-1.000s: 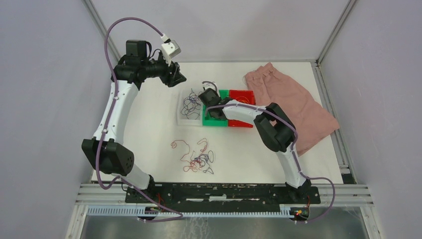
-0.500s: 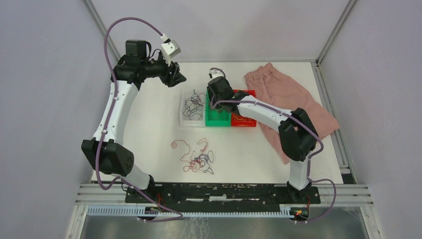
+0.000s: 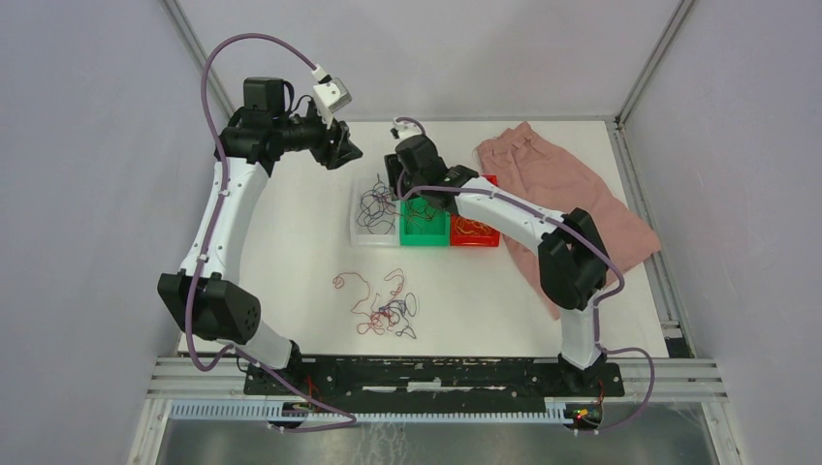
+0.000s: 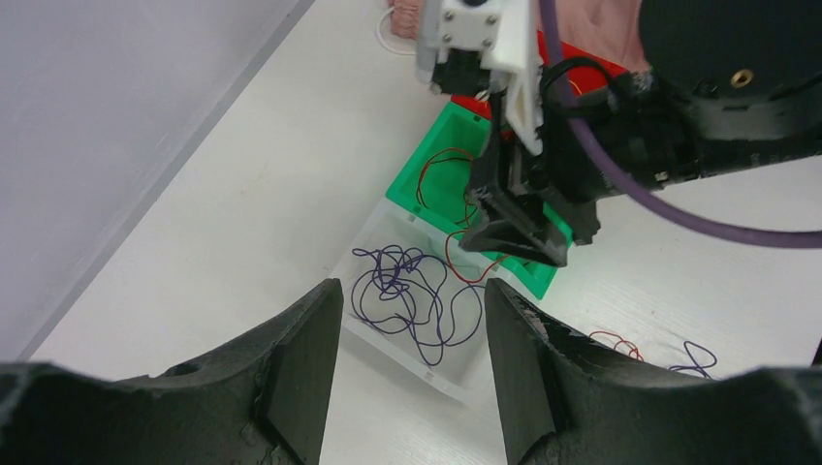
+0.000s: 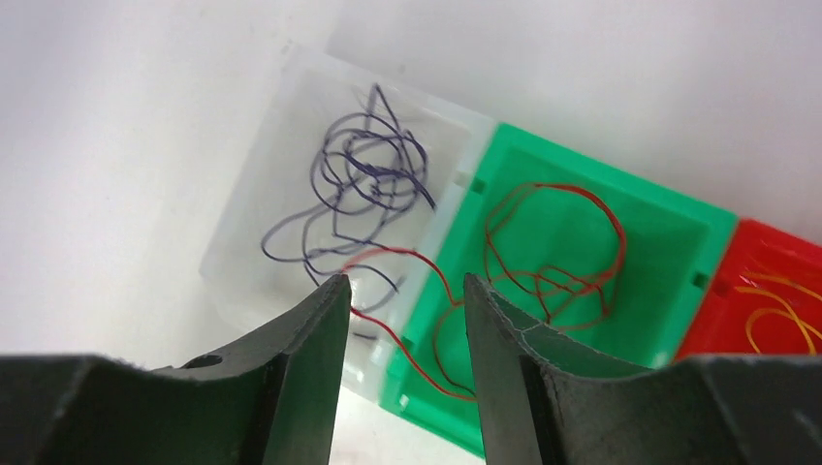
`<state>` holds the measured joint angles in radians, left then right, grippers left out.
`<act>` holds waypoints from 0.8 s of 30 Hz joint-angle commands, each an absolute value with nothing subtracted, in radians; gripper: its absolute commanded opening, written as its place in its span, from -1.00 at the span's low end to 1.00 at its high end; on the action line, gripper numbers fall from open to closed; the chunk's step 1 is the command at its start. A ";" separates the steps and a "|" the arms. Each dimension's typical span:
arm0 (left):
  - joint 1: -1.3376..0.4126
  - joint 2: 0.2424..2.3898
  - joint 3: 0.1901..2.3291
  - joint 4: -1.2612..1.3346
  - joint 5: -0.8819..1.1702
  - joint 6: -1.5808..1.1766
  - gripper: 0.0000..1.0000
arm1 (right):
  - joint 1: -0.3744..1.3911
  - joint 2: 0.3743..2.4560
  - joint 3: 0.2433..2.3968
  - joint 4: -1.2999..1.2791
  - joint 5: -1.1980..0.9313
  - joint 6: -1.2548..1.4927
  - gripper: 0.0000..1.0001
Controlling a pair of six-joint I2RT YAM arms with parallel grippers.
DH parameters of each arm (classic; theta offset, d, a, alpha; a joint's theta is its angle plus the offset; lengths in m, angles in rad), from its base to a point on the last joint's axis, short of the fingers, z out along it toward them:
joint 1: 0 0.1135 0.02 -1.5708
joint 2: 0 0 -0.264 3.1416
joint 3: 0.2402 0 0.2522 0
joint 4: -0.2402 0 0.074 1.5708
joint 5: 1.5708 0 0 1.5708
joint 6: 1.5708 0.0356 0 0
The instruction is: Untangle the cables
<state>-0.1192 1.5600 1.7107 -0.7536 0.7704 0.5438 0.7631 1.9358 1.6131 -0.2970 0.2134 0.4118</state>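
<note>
Loose cables point(image 3: 383, 308), red and dark purple, lie tangled on the white table in front of three small bins. A purple cable point(image 5: 363, 179) is coiled in the clear bin point(image 5: 242, 252). A red cable point(image 5: 553, 252) fills the green bin point(image 5: 679, 242), one loop draping over the wall into the clear bin. An orange-yellow cable point(image 5: 775, 315) lies in the red bin point(image 3: 480, 237). My right gripper point(image 5: 404, 286) hovers open over the clear-green wall, the red loop below its fingers. My left gripper point(image 4: 412, 291) hangs open and empty, high at the far left, looking down on the clear bin point(image 4: 388, 339).
A pink cloth point(image 3: 572, 203) is spread at the far right of the table, beside the red bin. Grey walls and an aluminium frame enclose the table on the left, back and right. The right forearm point(image 3: 504, 213) stretches over the bins.
My right gripper has opened and moved from over the green bin toward the far left, to the clear-green wall. The left arm has stayed still.
</note>
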 commanded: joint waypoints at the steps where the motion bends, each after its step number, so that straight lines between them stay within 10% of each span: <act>1: -0.114 1.519 1.710 -0.732 0.806 0.539 0.26 | 0.811 2.039 1.781 -0.338 0.250 0.365 0.07; 24: -0.111 1.519 1.716 -0.732 0.809 0.536 0.26 | 0.873 2.179 1.890 -0.373 0.504 0.241 -0.38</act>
<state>-0.1188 1.5600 1.7107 -0.7536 0.7704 0.5438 0.8696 2.1761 1.8587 -0.3836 0.4522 0.2783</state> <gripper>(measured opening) 0.631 0.324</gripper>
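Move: The red strand looping out of the green bin over the clear bin's wall lies about 4 cm left of the right hand, 1 cm ahead and 8 cm below. The clear bin's middle is some 8 cm left and 2 cm ahead, the green bin's 4 cm right and 2 cm ahead, both about 13 cm down. From the left hand that strand lies some 8 cm right, 4 cm ahead and 25 cm below. Right hand swings about 4 cm left and sinks 4 cm towards the red strand, tilting 15 degrees, fingers part-closing. ##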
